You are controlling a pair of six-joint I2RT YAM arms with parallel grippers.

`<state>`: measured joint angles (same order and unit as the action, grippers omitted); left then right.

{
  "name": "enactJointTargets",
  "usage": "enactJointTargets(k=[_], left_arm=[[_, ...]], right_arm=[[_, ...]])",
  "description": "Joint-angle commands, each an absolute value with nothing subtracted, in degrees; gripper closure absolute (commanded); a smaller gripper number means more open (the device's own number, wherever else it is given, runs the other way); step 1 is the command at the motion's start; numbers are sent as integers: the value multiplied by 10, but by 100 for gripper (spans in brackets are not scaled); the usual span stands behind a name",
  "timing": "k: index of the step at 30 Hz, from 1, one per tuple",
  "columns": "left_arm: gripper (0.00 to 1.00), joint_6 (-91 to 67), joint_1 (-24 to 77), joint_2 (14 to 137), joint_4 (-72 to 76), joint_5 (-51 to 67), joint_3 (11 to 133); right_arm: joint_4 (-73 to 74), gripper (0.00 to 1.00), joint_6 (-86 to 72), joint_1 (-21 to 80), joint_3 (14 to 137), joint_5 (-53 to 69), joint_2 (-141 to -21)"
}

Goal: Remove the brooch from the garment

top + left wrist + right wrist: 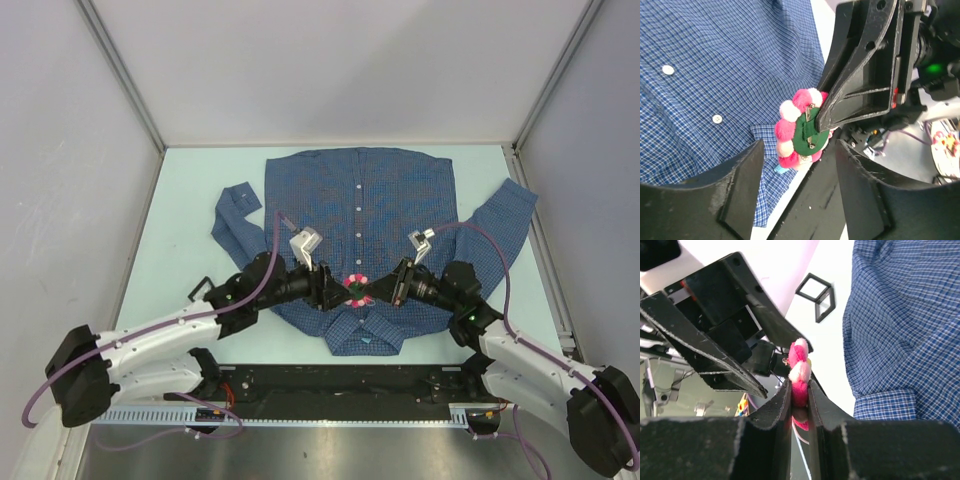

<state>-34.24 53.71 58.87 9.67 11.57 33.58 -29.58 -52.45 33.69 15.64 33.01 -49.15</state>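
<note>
The brooch (355, 287), a ring of pink and red pompoms on a green backing, is held just above the collar end of the garment (360, 200), a blue checked shirt spread flat. My right gripper (385, 288) is shut on it: in the right wrist view the pompoms (800, 365) are squeezed between the two pads (785, 405). My left gripper (330, 290) faces it from the left, open. The left wrist view shows the brooch's green back and pin (800, 130) beyond my left gripper (799, 167), touching neither finger, with the shirt (715, 75) below.
The shirt covers most of the pale table (190, 200), sleeves out to both sides. A black rail (340, 385) runs along the near edge between the arm bases. Grey walls and metal posts (120, 70) enclose the table on three sides.
</note>
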Motion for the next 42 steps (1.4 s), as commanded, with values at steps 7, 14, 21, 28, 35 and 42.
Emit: enactJointTargets(k=[7,14,21,28,35,42], left_arm=[[48,-339,553,618,139,71,363],[50,-341,560,630,146,71,372],[58,-339,560,626,146,76,371],[64,-345,560,621,160,85,359],[69,-354,560,622,172,94,355],[69,-364,554,615,190,120,345]], right_arm=[[-300,100,-518,352,186,294,-492],[-291,100,-511,356,192,289,-490],[-284,100,-505,359,192,285,-487],[-289,100,-505,359,192,289,-489],[-294,100,-502,359,191,302,-495],[-314,100,-500,359,191,324,-500]])
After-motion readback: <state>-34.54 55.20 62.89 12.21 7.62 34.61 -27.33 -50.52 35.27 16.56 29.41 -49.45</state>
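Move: The brooch, clamped by its right rim in the right gripper, faces the left gripper with its green back and metal clasp. Its middle lies about 3 cm right, 1 cm ahead of and 1 cm below the left hand, and some 3 cm left, 1 cm ahead of and 1 cm below the right hand. From the left hand, the garment's collar is about 5 cm right and 2 cm back, the nearest button 5 cm right and 8 cm ahead, both some 15 cm lower. Bring the left gripper about 1 cm right and 1 cm forward, sinking slightly, to the metal clasp on the brooch's green back. Then stay there and close the fingers steadily from about two thirds open to about a third, one tip on each side of the clasp. Keep the right gripper shut on the brooch's rim, holding nearly still. ##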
